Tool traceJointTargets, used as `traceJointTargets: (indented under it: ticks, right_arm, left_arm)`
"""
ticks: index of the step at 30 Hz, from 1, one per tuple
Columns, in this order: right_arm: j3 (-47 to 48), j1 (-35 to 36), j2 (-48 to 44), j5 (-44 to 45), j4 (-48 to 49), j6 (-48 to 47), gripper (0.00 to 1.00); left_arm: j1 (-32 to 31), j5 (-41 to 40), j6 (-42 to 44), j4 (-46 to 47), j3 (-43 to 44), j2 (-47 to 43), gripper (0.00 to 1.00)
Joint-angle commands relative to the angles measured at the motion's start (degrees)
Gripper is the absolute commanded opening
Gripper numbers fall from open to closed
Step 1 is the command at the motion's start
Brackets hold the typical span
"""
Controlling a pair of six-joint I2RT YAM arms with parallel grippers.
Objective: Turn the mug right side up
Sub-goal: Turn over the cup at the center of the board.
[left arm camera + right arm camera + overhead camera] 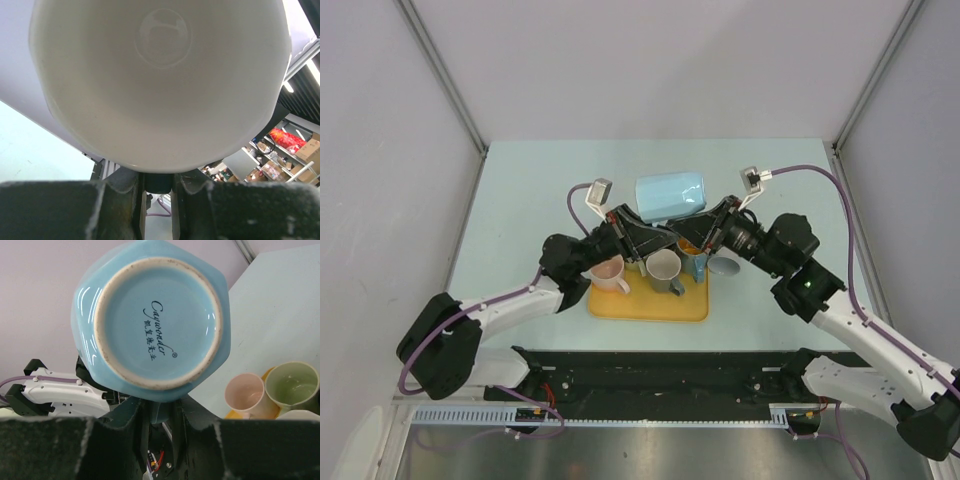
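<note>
The light blue mug [670, 194] hangs on its side above the table, mouth to the left and base to the right. My left gripper [655, 232] meets it from the left; the left wrist view looks straight into the mug's white inside [160, 85], and the left gripper [159, 192] is shut on a dark, shadowed part just under the rim. My right gripper [692, 232] comes from the right. The right wrist view shows the mug's printed base [155, 325] and the right gripper [162, 422] shut on the blue handle below it.
A yellow tray [650, 306] lies under the grippers with a pink mug [608, 270], a grey-green mug [665, 268] and a blue one [697, 262] upright on it. A grey round thing [725, 267] sits just right of the tray. Walls close in the table's sides.
</note>
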Motion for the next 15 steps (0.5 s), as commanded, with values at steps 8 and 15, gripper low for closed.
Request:
traceJointTargets:
  ticks: [8, 15]
  right_arm:
    - [0.2, -0.8, -2.9, -3.0, 1.9, -2.4, 0.37]
    - [0.4, -1.1, -3.0, -3.6, 2.0, -1.9, 0.45]
  left_arm:
    - [0.8, -4.1, 4.0, 3.6, -0.9, -4.6, 0.00]
    - [0.9, -4.6, 6.0, 3.5, -2.6, -6.4, 0.00]
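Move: Both hands still pinch the held blue mug's handle; the mug lies on its side, mouth to the left, its middle about 7 cm ahead of the left hand and level with it, and from the right hand about 6 cm ahead and 2 cm left. On the board some 20 cm below, the grey mug stands about 2 cm ahead of the left hand and 1 cm left, the orange-lined mug about 6 cm ahead and 6 cm right, the green mug about 4 cm ahead and 8 cm left. The right hand ends its share of the grip, opening its fingers from nearly closed to almost half wide around the blue mug's handle and easing only about half a centimetre back and to its right. The left hand keeps its pinch on the same handle and, after a brief near-standstill, carries the mug about 1 cm to the left and slightly down, away from the right fingers, turning a few degrees counter-clockwise. ##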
